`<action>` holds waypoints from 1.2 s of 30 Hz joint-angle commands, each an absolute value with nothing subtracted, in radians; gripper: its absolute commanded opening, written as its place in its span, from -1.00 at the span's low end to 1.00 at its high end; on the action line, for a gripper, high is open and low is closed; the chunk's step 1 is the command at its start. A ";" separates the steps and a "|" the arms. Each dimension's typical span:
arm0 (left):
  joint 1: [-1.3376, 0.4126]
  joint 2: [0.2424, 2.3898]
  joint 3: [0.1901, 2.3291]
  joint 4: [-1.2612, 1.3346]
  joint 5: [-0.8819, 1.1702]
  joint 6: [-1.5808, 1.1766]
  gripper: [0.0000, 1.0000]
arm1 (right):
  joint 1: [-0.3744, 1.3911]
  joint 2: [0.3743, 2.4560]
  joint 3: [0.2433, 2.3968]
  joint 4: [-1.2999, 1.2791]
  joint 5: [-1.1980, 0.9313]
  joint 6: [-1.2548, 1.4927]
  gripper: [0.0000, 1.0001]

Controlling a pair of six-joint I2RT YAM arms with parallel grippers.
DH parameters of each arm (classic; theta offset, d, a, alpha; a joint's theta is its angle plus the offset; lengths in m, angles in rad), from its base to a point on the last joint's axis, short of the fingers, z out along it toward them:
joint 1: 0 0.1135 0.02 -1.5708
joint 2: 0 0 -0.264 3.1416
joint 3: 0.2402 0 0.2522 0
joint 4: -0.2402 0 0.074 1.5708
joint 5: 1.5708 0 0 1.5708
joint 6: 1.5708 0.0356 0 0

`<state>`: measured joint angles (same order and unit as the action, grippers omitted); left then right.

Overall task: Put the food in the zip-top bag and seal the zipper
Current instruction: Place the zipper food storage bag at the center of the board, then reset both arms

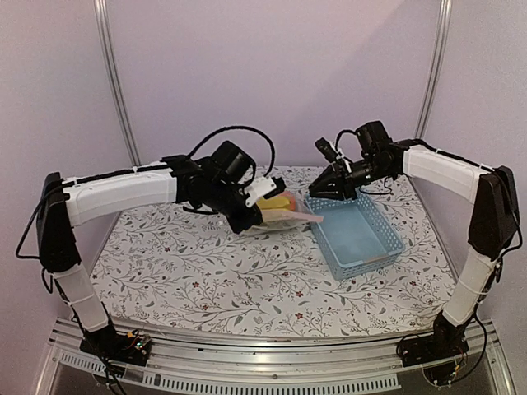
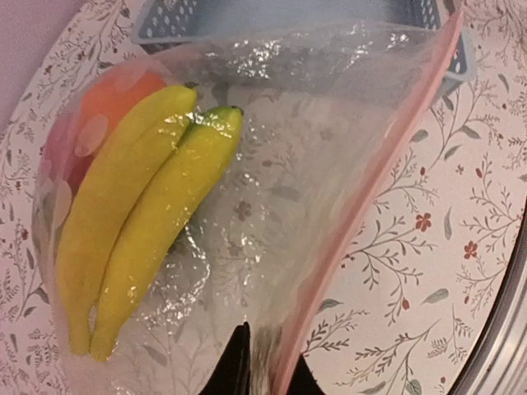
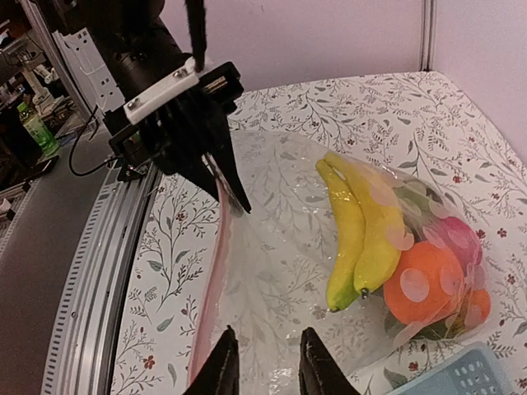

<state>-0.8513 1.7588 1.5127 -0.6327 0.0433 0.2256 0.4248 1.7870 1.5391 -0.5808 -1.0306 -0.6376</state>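
The clear zip-top bag (image 1: 284, 216) lies on the table left of the basket. In the left wrist view, yellow bananas (image 2: 140, 230), an orange (image 2: 115, 95) and a pink-red fruit (image 2: 53, 148) are inside the bag (image 2: 280, 164). My left gripper (image 1: 254, 220) (image 2: 272, 339) is shut on the bag's mouth edge at the pink zipper (image 2: 370, 173) and lifts it. My right gripper (image 1: 328, 191) (image 3: 268, 331) is open up in the air, right of the bag (image 3: 280, 247). The bananas (image 3: 362, 222), orange (image 3: 420, 284) and pink-red fruit (image 3: 457, 234) also show there.
A light-blue plastic basket (image 1: 375, 247) stands right of the bag, with nothing showing inside it; its corner shows in the right wrist view (image 3: 469, 374). The floral tablecloth (image 1: 206, 280) spreads in front. The metal rail (image 1: 272, 374) runs along the near edge.
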 commanded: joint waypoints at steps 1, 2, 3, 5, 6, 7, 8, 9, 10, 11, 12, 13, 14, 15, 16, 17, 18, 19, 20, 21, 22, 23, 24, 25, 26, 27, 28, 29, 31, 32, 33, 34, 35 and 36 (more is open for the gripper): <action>-0.973 1.752 1.437 -0.741 0.012 0.187 -0.63 | 0.452 1.740 1.411 -0.734 -1.099 -0.754 -0.34; -0.989 1.746 1.435 -0.755 0.004 0.177 -0.49 | 0.458 1.729 1.393 -0.778 -1.102 -0.779 -0.27; -1.000 1.735 1.436 -0.763 -0.037 0.163 -0.35 | 0.461 1.711 1.377 -0.828 -1.108 -0.817 -0.17; -1.011 1.693 1.435 -0.760 -0.052 0.136 -0.18 | 0.459 1.683 1.360 -0.897 -1.119 -0.865 -0.07; -1.011 1.663 1.430 -0.748 -0.039 0.130 -0.12 | 0.457 1.654 1.347 -0.913 -1.119 -0.870 -0.05; -1.012 1.625 1.421 -0.729 -0.030 0.123 0.03 | 0.452 1.632 1.332 -0.917 -1.118 -0.870 -0.03; -1.012 1.589 1.409 -0.699 -0.031 0.119 0.19 | 0.445 1.598 1.319 -0.907 -1.113 -0.855 -0.02; -1.010 1.548 1.394 -0.664 -0.043 0.119 0.29 | 0.436 1.571 1.309 -0.890 -1.099 -0.835 -0.01; -1.006 1.509 1.378 -0.622 -0.068 0.116 0.39 | 0.425 1.521 1.304 -0.871 -1.078 -0.802 0.00; -1.001 1.475 1.366 -0.583 -0.111 0.108 0.47 | 0.413 1.491 1.304 -0.851 -1.047 -0.778 0.03; -0.993 1.446 1.357 -0.551 -0.161 0.095 0.55 | 0.399 1.452 1.304 -0.828 -1.010 -0.736 0.07; -0.976 1.423 1.355 -0.522 -0.213 0.076 0.62 | 0.382 1.402 1.303 -0.780 -0.967 -0.703 0.11; -0.957 1.406 1.358 -0.502 -0.252 0.058 0.64 | 0.360 1.371 1.298 -0.742 -0.931 -0.655 0.15; -0.922 1.392 1.364 -0.487 -0.289 0.038 0.64 | 0.334 1.330 1.291 -0.702 -0.898 -0.597 0.22; -0.895 1.380 1.370 -0.474 -0.325 0.017 0.67 | 0.310 1.301 1.284 -0.654 -0.850 -0.559 0.40; -0.871 1.368 1.378 -0.464 -0.350 0.005 0.69 | 0.282 1.254 1.275 -0.608 -0.806 -0.506 0.64; -0.847 1.360 1.386 -0.454 -0.371 0.003 0.70 | 0.252 1.228 1.265 -0.560 -0.769 -0.467 0.92; -0.826 1.355 1.391 -0.443 -0.393 0.003 0.71 | 0.217 1.194 1.251 -0.514 -0.742 -0.412 0.97; -0.808 1.349 1.396 -0.431 -0.418 -0.020 0.74 | 0.184 1.153 1.229 -0.453 -0.706 -0.375 0.98; -0.793 1.344 1.396 -0.415 -0.440 -0.025 0.77 | 0.154 1.125 1.203 -0.387 -0.658 -0.318 0.98; -0.783 1.338 1.394 -0.399 -0.455 -0.026 0.81 | 0.124 1.088 1.172 -0.328 -0.584 -0.246 0.98; -0.774 1.333 1.388 -0.377 -0.474 -0.029 0.88 | 0.118 1.061 1.148 -0.266 -0.536 -0.204 0.98; -0.767 1.326 1.374 -0.340 -0.488 -0.034 0.94 | 0.114 1.028 1.138 -0.236 -0.432 -0.148 0.98; -0.761 1.315 1.343 -0.299 -0.492 -0.036 0.98 | 0.115 1.020 1.135 -0.227 -0.375 -0.108 0.98; -0.757 1.302 1.303 -0.247 -0.484 -0.036 0.99 | 0.115 1.019 1.130 -0.220 -0.326 -0.052 0.98; -0.755 1.286 1.255 -0.191 -0.476 -0.034 0.99 | 0.114 1.018 1.116 -0.212 -0.292 -0.024 0.98; -0.753 1.271 1.200 -0.131 -0.479 -0.036 0.99 | 0.115 1.014 1.083 -0.196 -0.282 -0.009 0.98; -0.752 1.257 1.150 -0.069 -0.489 -0.040 0.99 | 0.114 1.003 1.050 -0.169 -0.287 -0.006 0.98; -0.746 1.237 1.062 0.032 -0.503 -0.051 0.99 | 0.115 0.977 1.007 -0.134 -0.308 -0.008 0.98; -0.742 1.231 1.036 0.056 -0.505 -0.056 0.99 | 0.115 0.976 1.001 -0.133 -0.312 -0.010 0.98; -0.738 1.227 1.015 0.069 -0.505 -0.057 0.99 | 0.115 0.978 0.998 -0.133 -0.314 -0.011 0.98; -0.734 1.225 1.002 0.075 -0.504 -0.058 0.99 | 0.115 0.980 0.997 -0.133 -0.321 -0.012 0.98; -0.731 1.222 0.991 0.076 -0.499 -0.057 1.00 | 0.115 0.982 0.998 -0.132 -0.324 -0.018 0.98; -0.729 1.219 0.980 0.077 -0.495 -0.058 0.99 | 0.114 0.985 1.000 -0.129 -0.326 -0.025 0.98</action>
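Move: My left hand still pinches the zipper's left end; the board's centre, where the bag is to lie, is about 13 cm ahead, 5 cm right and 18 cm below it, and about 10 cm ahead, 9 cm left and 25 cm below my right hand. The bag's bananas are some 15 cm ahead of my left hand, 5 cm right and 12 cm lower. The basket is about 14 cm ahead of my right hand, 14 cm to its right and 21 cm lower. With the bag's food end already swung out ahead, I draw both hands back about 8 cm and down some 5 cm, my left letting go of the zipper and my right, already partly open, opening wider. Then I lift both roughly 20 cm, coming forward and spreading apart off the bag, fingers wide; the right swings clockwise some 60 degrees, the left counter-clockwise with its fingertips tipping up, and both settle slightly at the end. ##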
